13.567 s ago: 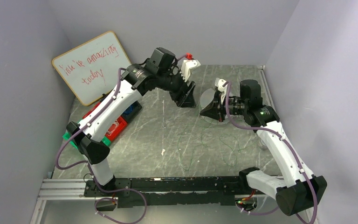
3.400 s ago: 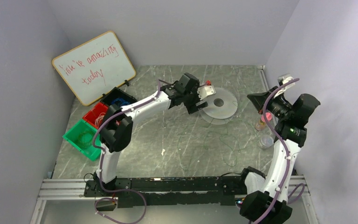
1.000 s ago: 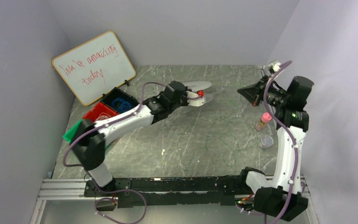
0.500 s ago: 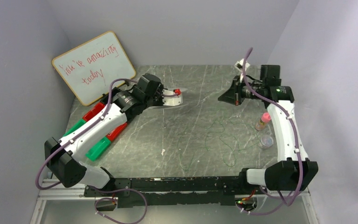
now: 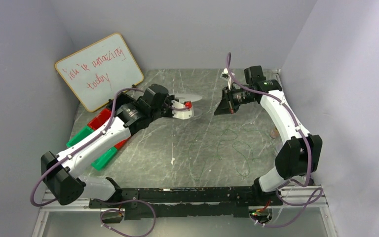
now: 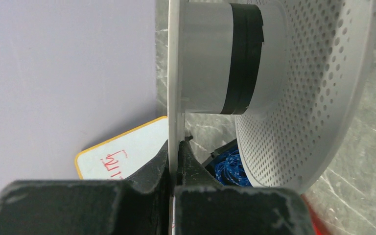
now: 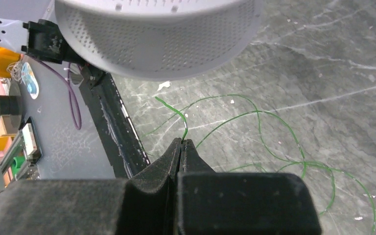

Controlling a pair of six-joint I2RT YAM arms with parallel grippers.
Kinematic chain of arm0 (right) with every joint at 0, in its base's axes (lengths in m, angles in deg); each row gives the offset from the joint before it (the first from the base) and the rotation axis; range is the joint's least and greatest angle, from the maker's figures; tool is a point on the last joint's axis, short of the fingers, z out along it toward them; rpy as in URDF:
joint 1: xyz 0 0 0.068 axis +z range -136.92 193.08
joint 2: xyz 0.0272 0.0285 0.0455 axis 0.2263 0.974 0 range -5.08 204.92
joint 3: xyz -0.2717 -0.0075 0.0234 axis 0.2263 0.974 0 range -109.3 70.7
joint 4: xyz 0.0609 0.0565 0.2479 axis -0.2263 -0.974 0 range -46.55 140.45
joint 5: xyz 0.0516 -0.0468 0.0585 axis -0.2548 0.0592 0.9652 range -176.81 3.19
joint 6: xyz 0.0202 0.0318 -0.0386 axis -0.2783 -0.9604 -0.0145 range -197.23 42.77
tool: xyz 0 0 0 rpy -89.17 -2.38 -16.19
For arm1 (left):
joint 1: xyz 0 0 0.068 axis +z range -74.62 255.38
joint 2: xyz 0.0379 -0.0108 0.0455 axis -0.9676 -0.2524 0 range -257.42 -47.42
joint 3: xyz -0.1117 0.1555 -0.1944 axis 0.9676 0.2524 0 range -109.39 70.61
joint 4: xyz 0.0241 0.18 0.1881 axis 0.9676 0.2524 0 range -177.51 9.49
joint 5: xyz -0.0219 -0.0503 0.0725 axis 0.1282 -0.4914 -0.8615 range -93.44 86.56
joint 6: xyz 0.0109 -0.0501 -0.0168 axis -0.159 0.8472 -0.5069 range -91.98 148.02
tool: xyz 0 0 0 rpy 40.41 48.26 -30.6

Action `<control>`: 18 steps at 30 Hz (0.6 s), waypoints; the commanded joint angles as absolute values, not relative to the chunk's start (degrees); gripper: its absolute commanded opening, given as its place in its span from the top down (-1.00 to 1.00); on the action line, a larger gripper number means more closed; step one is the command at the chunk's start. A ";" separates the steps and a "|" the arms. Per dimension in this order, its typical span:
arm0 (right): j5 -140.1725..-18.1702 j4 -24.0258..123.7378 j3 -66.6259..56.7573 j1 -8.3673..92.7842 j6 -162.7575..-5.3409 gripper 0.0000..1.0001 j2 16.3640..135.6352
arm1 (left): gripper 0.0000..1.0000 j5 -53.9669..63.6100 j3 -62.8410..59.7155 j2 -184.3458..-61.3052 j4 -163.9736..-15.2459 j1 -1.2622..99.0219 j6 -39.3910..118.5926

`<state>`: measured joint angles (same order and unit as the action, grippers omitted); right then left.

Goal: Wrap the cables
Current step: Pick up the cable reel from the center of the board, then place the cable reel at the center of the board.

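The cables are one thin green wire [image 5: 237, 148] lying in loose loops on the marble table [image 5: 187, 143]; the right wrist view shows its strands [image 7: 259, 115] curving over the table. My right gripper [image 7: 182, 141] is shut on the wire's free end, held above the table just right of centre [image 5: 219, 111]. My left gripper [image 6: 177, 147] is shut on the thin white flange of a grey spool [image 6: 225, 54] with black tape on its hub. From above, the spool [image 5: 190, 97] hangs tilted at the left gripper [image 5: 176, 105]. Its perforated flange [image 7: 156, 39] looms over the right gripper.
A whiteboard [image 5: 98, 69] leans at the back left. Red [image 5: 100, 118] and green [image 5: 81, 134] bins lie under the left arm, and blue wire coils [image 6: 225, 164] fill a black bin. A small bottle [image 5: 275, 132] stands behind the right arm. A black rail [image 5: 187, 195] runs along the near edge.
The right gripper has swung left and toward the spool with the wire end. The left arm has drawn the spool back left and is still moving.
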<state>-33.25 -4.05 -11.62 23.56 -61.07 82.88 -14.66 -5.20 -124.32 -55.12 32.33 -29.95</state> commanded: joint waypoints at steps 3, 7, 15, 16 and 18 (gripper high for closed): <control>-35.15 -6.96 -15.34 23.55 -57.76 1.00 87.09 | 0.95 -10.66 5.05 -117.18 -63.20 30.22 -33.64; -35.87 -13.14 -19.77 23.65 -53.03 1.00 91.40 | 0.95 -9.18 8.72 -115.96 -64.06 29.60 -36.39; -36.77 -16.79 -16.39 28.49 -45.64 1.00 90.60 | 0.95 -11.83 10.33 -118.05 -66.04 28.33 -39.23; -37.17 -16.94 -16.06 29.04 -45.19 1.00 89.91 | 0.95 -12.09 10.31 -118.68 -66.15 28.34 -39.38; -37.58 -16.14 -15.07 29.41 -45.29 1.00 88.64 | 0.95 -12.46 10.25 -119.71 -66.59 28.28 -38.96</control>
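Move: The reel, its flange rim already pinched by the left hand, has its middle about 6 cm right of that hand, 3 cm ahead and 4 cm lower; from the right hand it is some 12 cm left, 3 cm ahead and roughly level. The cable end in the right fingers lies about 18 cm right of the left hand, 3 cm back. Green loops lie on the table 8 cm back, 5 cm right and 20 cm below the right hand. The reel goes down about 7 cm and back 4 cm in the left hand's closed fingers, turning some 10 degrees clockwise and easing to a stop. The green cable end, still pinched in the right hand, sinks about 5 cm beside the reel, first drifting 2 cm forward, then coming back 3 cm as the wrist turns some 10 degrees counter-clockwise. ##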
